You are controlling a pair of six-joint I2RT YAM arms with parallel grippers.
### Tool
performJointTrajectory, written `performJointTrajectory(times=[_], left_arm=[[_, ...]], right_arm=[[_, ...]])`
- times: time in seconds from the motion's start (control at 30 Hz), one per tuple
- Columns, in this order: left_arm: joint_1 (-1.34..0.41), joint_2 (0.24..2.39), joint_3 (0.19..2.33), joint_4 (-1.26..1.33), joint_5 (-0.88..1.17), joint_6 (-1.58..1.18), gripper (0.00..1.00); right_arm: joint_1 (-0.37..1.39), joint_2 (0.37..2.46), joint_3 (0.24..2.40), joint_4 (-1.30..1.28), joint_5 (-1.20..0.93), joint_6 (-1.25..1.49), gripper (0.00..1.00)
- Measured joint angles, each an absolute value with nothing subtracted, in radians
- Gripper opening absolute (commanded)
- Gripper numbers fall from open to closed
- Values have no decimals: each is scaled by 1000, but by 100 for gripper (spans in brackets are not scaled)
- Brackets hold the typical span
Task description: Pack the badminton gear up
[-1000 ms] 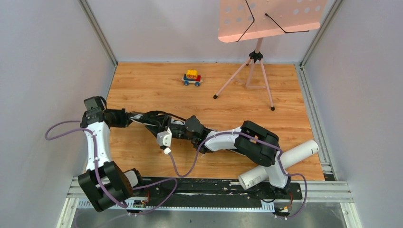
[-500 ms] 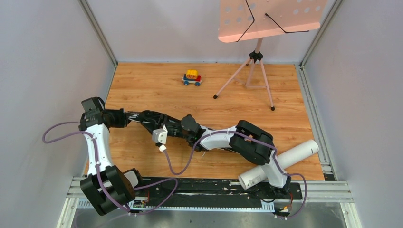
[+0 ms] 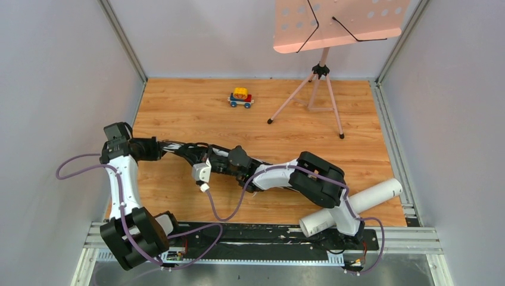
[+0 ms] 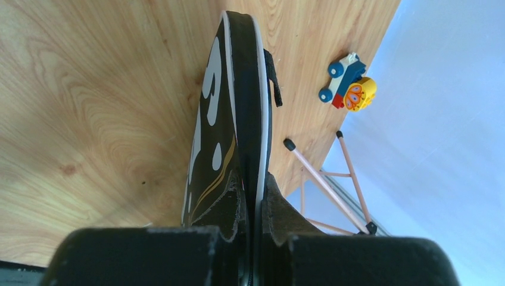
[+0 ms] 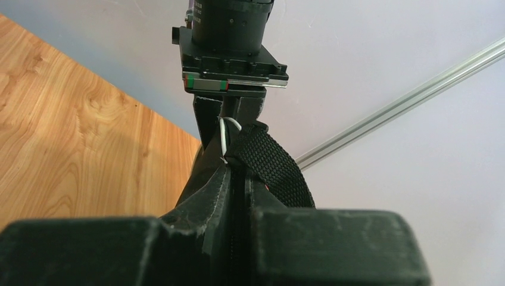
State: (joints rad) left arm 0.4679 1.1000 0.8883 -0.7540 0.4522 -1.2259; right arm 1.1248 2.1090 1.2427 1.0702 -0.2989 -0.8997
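Note:
The long black bag (image 3: 189, 150) is stretched between my two grippers, left of the table's middle. In the left wrist view it stands edge-on, black with white trim and white lettering (image 4: 238, 89). My left gripper (image 4: 253, 186) is shut on its edge, and from above that gripper (image 3: 170, 148) sits at the bag's left end. My right gripper (image 5: 241, 174) is shut on the same zipped edge beside a black webbing strap (image 5: 275, 165); from above it (image 3: 215, 162) faces the left one. A white tube (image 3: 357, 202) lies at the near right, partly under the right arm.
A small red-yellow-blue toy car (image 3: 240, 98) stands at the back centre. A pink perforated music stand (image 3: 324, 89) rises at the back right on tripod legs. Grey walls close in both sides. Purple cables (image 3: 226, 205) loop off both arms.
The right gripper's jaws have closed on the bag's edge after shifting slightly left toward the left gripper. The left gripper has kept its grip and barely moved.

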Motion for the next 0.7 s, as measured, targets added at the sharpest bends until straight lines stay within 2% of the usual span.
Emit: performJointTrajectory(times=[0.07, 0.17, 0.23, 0.3, 0.37, 0.43, 0.47, 0.57, 0.67, 0.7], left_arm=[[466, 1101, 889, -766, 456, -1228, 0], [465, 1103, 892, -795, 464, -1230, 0], [464, 1108, 903, -816, 467, -1230, 0], [467, 1112, 917, -823, 463, -1233, 0], [467, 1111, 926, -822, 462, -1238, 0], [467, 1107, 926, -817, 460, -1246, 0], [467, 1106, 926, -817, 457, -1250, 0], [471, 1106, 926, -811, 452, -1255, 0], [472, 1106, 926, -806, 451, -1256, 0], [472, 1106, 926, -805, 452, -1256, 0]], right_arm=[[1125, 2095, 1225, 1066, -301, -901, 4], [1124, 2062, 1194, 1040, -308, -902, 27], [1124, 2039, 1185, 1012, -318, -898, 35], [1122, 2013, 1185, 973, -327, -892, 32], [1118, 1996, 1187, 943, -338, -890, 21], [1114, 1994, 1196, 922, -342, -891, 19], [1113, 1994, 1201, 911, -343, -892, 20], [1112, 1994, 1218, 880, -347, -893, 31], [1112, 1996, 1235, 860, -351, -899, 35], [1112, 1997, 1238, 857, -352, -900, 41]])
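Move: My right fingers are already shut on the zipped edge of the badminton bag, so that edge lies right at my right hand. The left gripper, keeping its pinch on the bag, is about 10 cm to my right hand's left and 3 cm farther out. The toy car stands some 24 cm ahead of my right hand, 16 cm to its right and 18 cm below. From my left hand, the gripped edge lies about 10 cm right, 3 cm back and 3 cm higher. I draw my right hand about 1.5 cm right and 1 cm back along the bag, away from my left gripper, opening the fingers partway to let go of the zipped edge. I then rise about 1 cm and ease slightly back left, tipping the fingertips down some 5 degrees. My left hand keeps its pinch, shifting about 1 cm back and right before returning and ending slightly higher. ##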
